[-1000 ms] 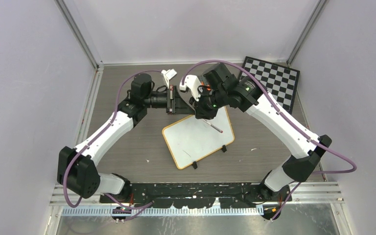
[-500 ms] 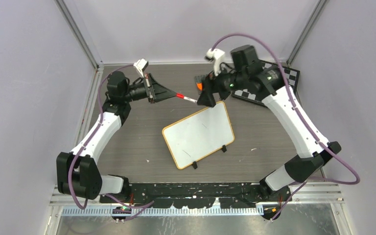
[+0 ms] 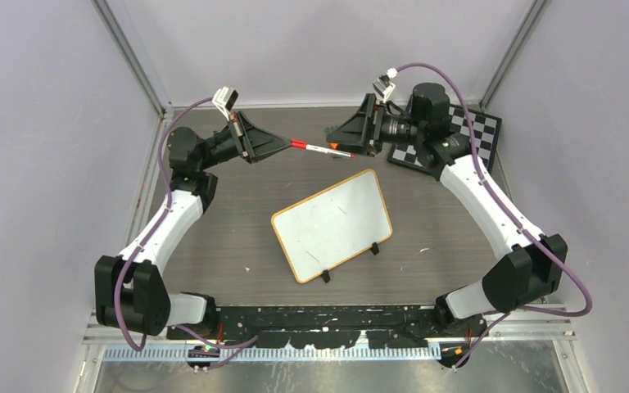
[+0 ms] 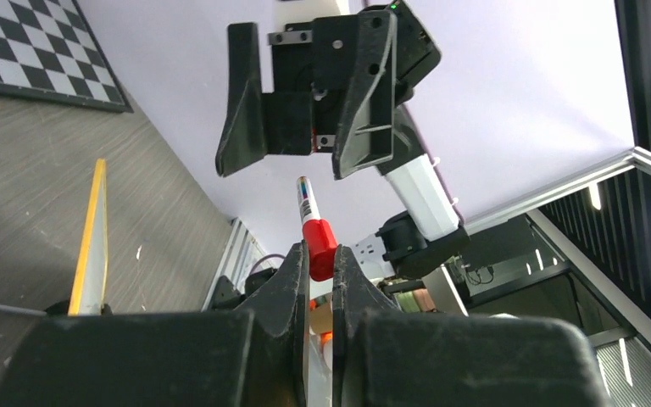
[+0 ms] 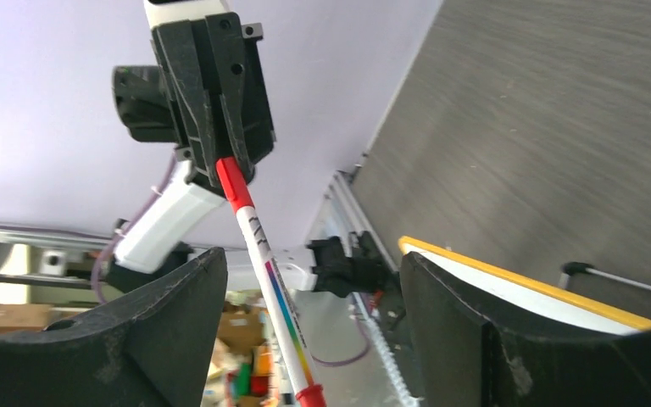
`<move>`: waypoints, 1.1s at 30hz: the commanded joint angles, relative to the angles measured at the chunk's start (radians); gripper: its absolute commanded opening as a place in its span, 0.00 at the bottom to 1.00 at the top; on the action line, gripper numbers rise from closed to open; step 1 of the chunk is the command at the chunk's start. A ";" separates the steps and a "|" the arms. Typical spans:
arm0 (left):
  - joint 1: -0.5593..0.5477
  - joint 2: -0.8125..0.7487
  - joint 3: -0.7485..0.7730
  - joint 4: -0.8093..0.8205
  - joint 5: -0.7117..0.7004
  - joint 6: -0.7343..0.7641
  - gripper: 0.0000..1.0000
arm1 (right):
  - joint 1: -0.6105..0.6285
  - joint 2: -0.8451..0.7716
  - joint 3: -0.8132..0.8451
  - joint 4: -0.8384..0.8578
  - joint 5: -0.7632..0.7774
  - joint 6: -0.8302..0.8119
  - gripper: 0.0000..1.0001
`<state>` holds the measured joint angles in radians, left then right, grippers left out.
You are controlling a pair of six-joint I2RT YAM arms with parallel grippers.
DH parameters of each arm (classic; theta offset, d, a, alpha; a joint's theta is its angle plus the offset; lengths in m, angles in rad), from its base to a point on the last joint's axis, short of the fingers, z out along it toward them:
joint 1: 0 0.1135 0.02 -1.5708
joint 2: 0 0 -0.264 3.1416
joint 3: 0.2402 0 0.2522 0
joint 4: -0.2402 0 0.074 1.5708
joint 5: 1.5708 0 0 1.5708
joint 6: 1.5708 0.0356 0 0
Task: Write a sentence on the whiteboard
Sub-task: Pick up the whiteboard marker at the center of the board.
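Observation:
The whiteboard point(image 3: 332, 225), orange-framed on two black feet, lies mid-table; its face is white with only faint specks, and no sentence is in view. My left gripper point(image 3: 285, 144) is shut on the red cap of a marker point(image 3: 319, 148), held level in the air behind the board. The cap point(image 4: 319, 243) sits pinched between the left fingertips. My right gripper point(image 3: 342, 141) faces it, open, with its fingers point(image 5: 165, 318) wide on either side of the marker's barrel point(image 5: 263, 254) and not touching it. The board's orange edge point(image 5: 509, 280) shows low in the right wrist view.
A black-and-white chequered board point(image 3: 468, 131) lies at the back right, under the right arm. Both arm bases stand at the near edge. Grey walls and metal rails close the table on the left, back and right.
Both grippers rose from the whiteboard's far edge and drew apart toward the back. The marker stayed in the left gripper and rose a little. The right jaws opened.

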<state>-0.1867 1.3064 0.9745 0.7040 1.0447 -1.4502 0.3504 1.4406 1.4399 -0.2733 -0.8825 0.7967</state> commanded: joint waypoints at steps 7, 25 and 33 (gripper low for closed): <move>-0.002 -0.022 -0.039 0.152 -0.095 -0.063 0.00 | 0.063 0.017 -0.082 0.578 -0.072 0.480 0.69; 0.006 -0.048 -0.040 0.170 -0.124 -0.084 0.00 | 0.077 0.014 -0.080 0.429 -0.081 0.349 0.79; 0.012 -0.026 -0.043 0.155 -0.157 -0.069 0.00 | 0.094 0.012 -0.094 0.529 -0.083 0.439 0.56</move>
<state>-0.1810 1.2938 0.9325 0.8150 0.9123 -1.5326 0.4351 1.4689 1.3415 0.1795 -0.9470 1.1995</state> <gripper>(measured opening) 0.060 0.606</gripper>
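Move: The marker is held by its red cap in the left gripper, its middle about 6 cm to the right of that hand point, 1 cm back and level. From the open right gripper, the marker's middle lies about 4 cm left, 3 cm back and 3 cm up. The whiteboard lies about 7 cm back and 1 cm left of the right hand, some 35 cm down; the grey plate with the orange piece lies about 19 cm ahead and 4 cm right, equally low. Bring the right gripper up about 5 cm and left some 4 cm along the marker towards the capped end, easing slightly back and raising the fingertips by roughly 15 degrees, then sink a little over 1 cm. Keep the marker between the right fingers and narrow them partway without shutting. Hold the red cap with the left gripper, drifting slightly forward and up. ##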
